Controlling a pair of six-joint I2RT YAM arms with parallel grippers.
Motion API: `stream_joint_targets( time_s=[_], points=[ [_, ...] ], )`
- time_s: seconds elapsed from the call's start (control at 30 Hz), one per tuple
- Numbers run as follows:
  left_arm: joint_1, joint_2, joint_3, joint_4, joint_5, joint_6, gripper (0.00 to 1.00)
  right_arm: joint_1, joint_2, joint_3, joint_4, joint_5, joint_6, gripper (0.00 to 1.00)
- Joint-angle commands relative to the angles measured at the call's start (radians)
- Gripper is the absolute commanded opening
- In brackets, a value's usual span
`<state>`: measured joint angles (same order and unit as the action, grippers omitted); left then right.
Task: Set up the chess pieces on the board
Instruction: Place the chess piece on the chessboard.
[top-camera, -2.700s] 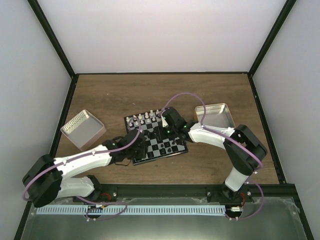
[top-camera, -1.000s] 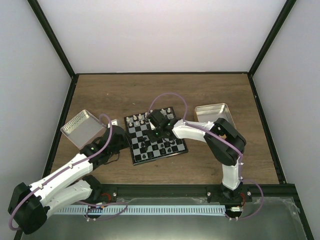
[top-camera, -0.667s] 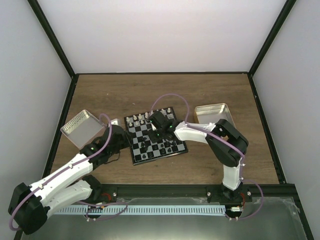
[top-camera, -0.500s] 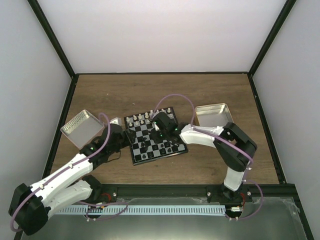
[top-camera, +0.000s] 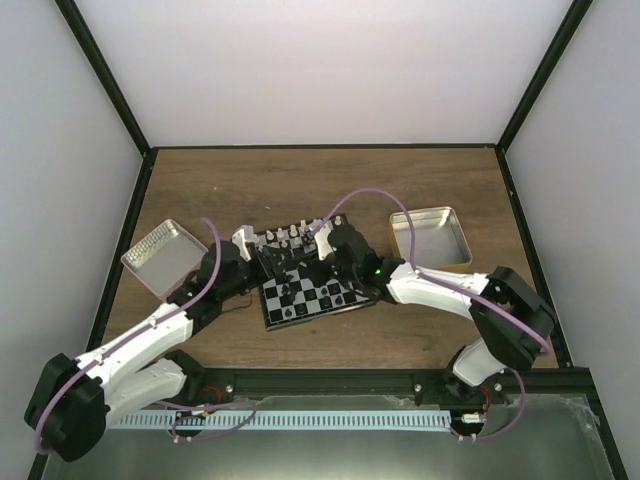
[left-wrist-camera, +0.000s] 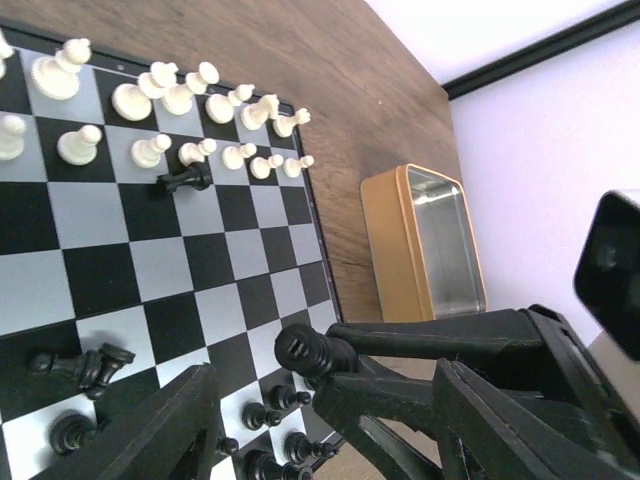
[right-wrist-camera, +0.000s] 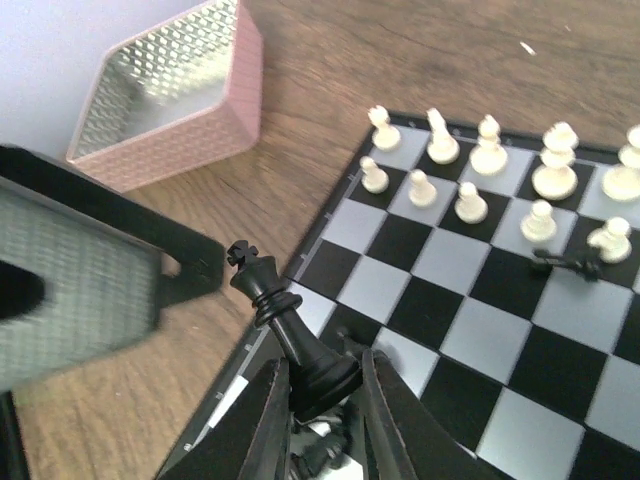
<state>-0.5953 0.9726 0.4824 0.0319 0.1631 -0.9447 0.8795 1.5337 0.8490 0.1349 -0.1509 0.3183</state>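
Observation:
My right gripper is shut on the base of a black king, held tilted well above the left half of the board. In the left wrist view that king points at the camera from between the right arm's fingers. My left gripper is open and holds nothing; it hovers over the board's left side, close to the right gripper. Several black pieces stand in the near rows. One black piece lies toppled beside the white pawns, another lies near the black rows.
White pieces fill the board's two far rows. A metal tin sits left of the board and a second tin to its right. Black rails and white walls bound the wooden table.
The left gripper has swung from beside the board's left edge to over its far-left corner and opened wider. The right gripper closed on the king and shifted slightly right, its elbow swinging out.

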Motion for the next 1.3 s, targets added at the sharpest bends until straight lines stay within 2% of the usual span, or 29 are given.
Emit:
stream_joint_targets(
  time_s=[0.0, 0.27, 0.43, 0.6, 0.8, 0.87, 0.97, 1.0, 1.1, 1.27],
  points=[
    [0.005, 0.012, -0.043, 0.143, 0.048, -0.047, 0.57, 0.006, -0.031, -0.007, 0.087, -0.079, 0.000, 0.17],
    [0.004, -0.009, -0.066, 0.161, -0.007, -0.067, 0.41, 0.006, -0.050, -0.016, 0.100, -0.109, -0.004, 0.17],
    [0.005, -0.027, -0.070, 0.180, -0.004, -0.068, 0.37, 0.006, -0.046, -0.016, 0.100, -0.114, -0.007, 0.17],
    [0.005, -0.022, -0.070, 0.195, 0.013, -0.059, 0.23, 0.007, -0.046, -0.017, 0.100, -0.116, -0.007, 0.17],
    [0.005, -0.009, -0.071, 0.195, 0.035, -0.040, 0.13, 0.006, -0.051, -0.017, 0.096, -0.106, -0.004, 0.18],
    [0.004, -0.010, -0.069, 0.183, 0.029, -0.015, 0.12, 0.006, -0.053, -0.018, 0.089, -0.086, 0.004, 0.22],
    [0.005, -0.014, -0.035, 0.109, -0.002, 0.064, 0.12, 0.006, -0.060, -0.020, 0.048, 0.001, 0.024, 0.38],
    [0.005, -0.015, -0.011, 0.053, -0.024, 0.109, 0.12, 0.006, -0.064, -0.022, 0.025, 0.049, 0.033, 0.40],
    [0.005, -0.010, 0.058, -0.113, -0.086, 0.231, 0.12, 0.000, -0.083, -0.033, -0.035, 0.165, 0.055, 0.44],
    [0.001, 0.014, 0.119, -0.203, -0.086, 0.380, 0.12, -0.042, -0.113, -0.039, -0.137, 0.313, 0.143, 0.48]
  ],
)
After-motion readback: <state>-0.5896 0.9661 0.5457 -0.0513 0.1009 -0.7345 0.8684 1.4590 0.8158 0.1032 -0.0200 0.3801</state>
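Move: The black king, held in the right fingers, lies about 3 cm to the right of the open left fingers, 2 cm ahead and 2 cm lower. From the right hand, the left fingers, where the king is being taken, are about 4 cm to the left, 3 cm up and 1 cm back. Some 13 cm below the left hand, a fallen black piece lies 5 cm ahead and 3 cm right, and two more lie 4 cm back and 1 cm right. The left fingers close on the black king while that hand stays nearly in place. The right hand, still holding the king, lifts it about 2.5 cm, easing slightly left and back towards them, and waits. Then it opens, lets go and draws off about 4 cm right and some forward, as the left hand rolls its left side up roughly 15 degrees. ##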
